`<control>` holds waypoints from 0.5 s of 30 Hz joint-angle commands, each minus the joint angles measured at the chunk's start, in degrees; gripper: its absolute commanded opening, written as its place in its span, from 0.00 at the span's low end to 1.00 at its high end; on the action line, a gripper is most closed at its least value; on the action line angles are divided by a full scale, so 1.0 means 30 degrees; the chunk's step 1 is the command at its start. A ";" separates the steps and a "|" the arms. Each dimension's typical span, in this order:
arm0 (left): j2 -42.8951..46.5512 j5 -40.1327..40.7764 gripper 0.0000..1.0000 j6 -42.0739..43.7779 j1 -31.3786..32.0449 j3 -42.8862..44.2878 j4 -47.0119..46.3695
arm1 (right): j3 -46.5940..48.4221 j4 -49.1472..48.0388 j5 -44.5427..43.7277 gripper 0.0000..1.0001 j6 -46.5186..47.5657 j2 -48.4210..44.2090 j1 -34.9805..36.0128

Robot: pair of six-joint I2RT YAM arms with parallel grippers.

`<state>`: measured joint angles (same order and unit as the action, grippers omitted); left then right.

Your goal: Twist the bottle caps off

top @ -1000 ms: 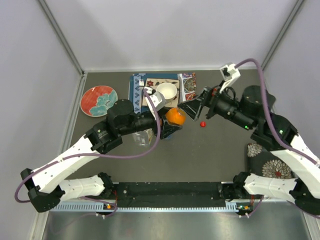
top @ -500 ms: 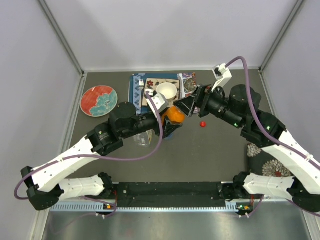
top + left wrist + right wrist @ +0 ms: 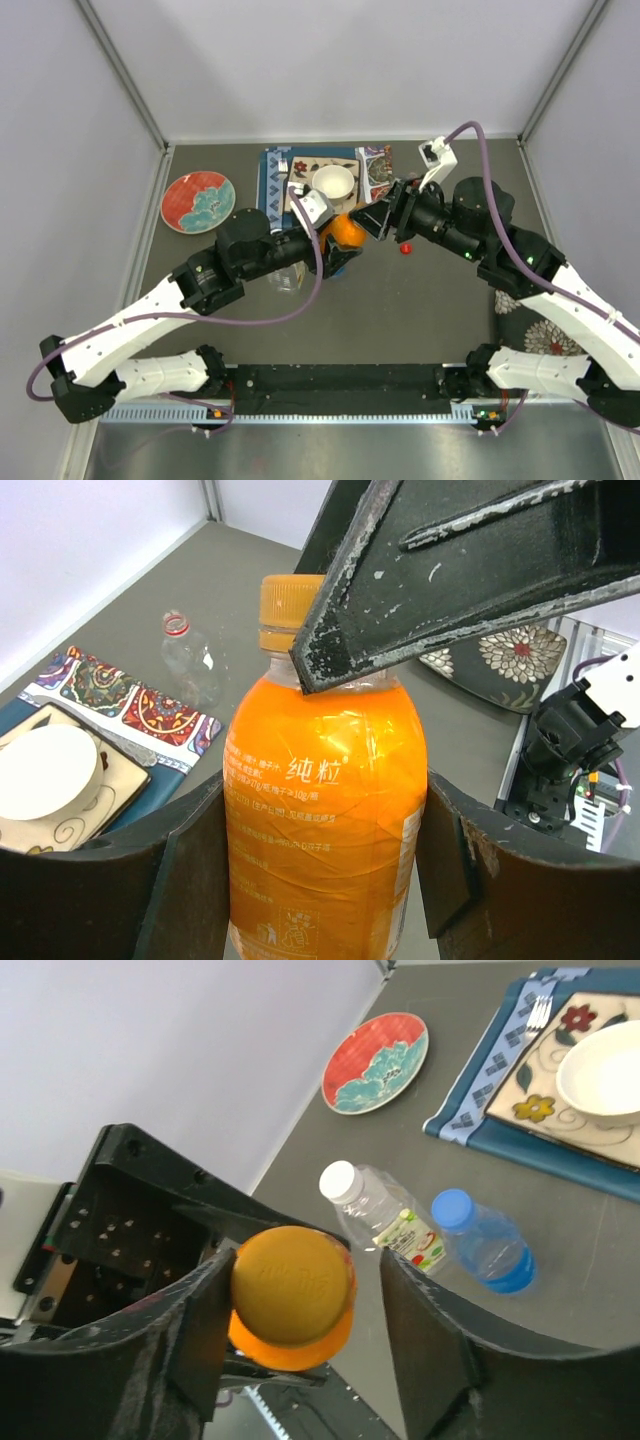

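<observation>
My left gripper (image 3: pixel 325 880) is shut on the orange bottle (image 3: pixel 320 810), holding it tilted above the table (image 3: pixel 430 300). The bottle's orange cap (image 3: pixel 292 1285) sits between the fingers of my right gripper (image 3: pixel 305 1300). One finger touches the cap and a gap remains on the other side, so this gripper is open. From above, the right gripper (image 3: pixel 372 222) meets the orange bottle (image 3: pixel 348 232) at the left gripper (image 3: pixel 335 245). A white-capped clear bottle (image 3: pixel 390 1225) and a blue-capped blue bottle (image 3: pixel 490 1250) lie below. A loose red cap (image 3: pixel 406 247) lies on the table. A slim clear bottle (image 3: pixel 190 660) lies capless.
A white bowl (image 3: pixel 334 182) sits on patterned mats (image 3: pixel 275 175) at the back. A red plate (image 3: pixel 198 200) lies at the back left and a dark floral plate (image 3: pixel 530 325) at the right. Walls close in the table on three sides.
My right gripper has moved left onto the orange cap, and its jaws have narrowed around it. The left gripper has kept hold of the orange bottle.
</observation>
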<state>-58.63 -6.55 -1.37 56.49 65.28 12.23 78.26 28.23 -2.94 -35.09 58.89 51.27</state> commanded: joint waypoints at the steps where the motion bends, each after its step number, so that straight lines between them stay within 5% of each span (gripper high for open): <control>1: 0.0617 0.0132 0.25 -0.0101 0.0096 -0.0284 -0.1322 | -0.0333 -0.1233 -0.0134 0.53 -0.0051 -0.0588 0.0079; 7: 0.1028 0.0336 0.25 0.0074 0.0096 -0.0460 -0.1352 | -0.0334 -0.1499 0.0335 0.34 -0.0197 -0.0325 0.0079; 11: 0.1174 0.0045 0.25 0.0133 0.0096 -0.0401 -0.1322 | -0.0451 -0.1762 0.0832 0.00 0.0416 -0.0529 0.0080; 15: 0.1555 -0.4360 0.26 -0.0333 0.0038 -0.0606 -0.1964 | -0.0101 -0.2203 0.3641 0.00 0.2699 -0.0617 0.0080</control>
<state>-57.08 -7.49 -1.30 56.53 63.75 11.62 77.12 25.36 1.34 -33.54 58.52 51.57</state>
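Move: The orange bottle's cap sits almost between the right hand's open fingers, about 1 cm back and 1 cm to its left; from the left hand, which holds that bottle, the cap is some 5 cm ahead, 3 cm right and 4 cm up. Some 30 cm below the right hand, the blue-capped bottle stands 8 cm ahead and 7 cm left, the white-capped bottle 6 cm ahead and 19 cm left. The right fingers close and pinch the orange bottle's cap, the hand easing about 1 cm back and left. ##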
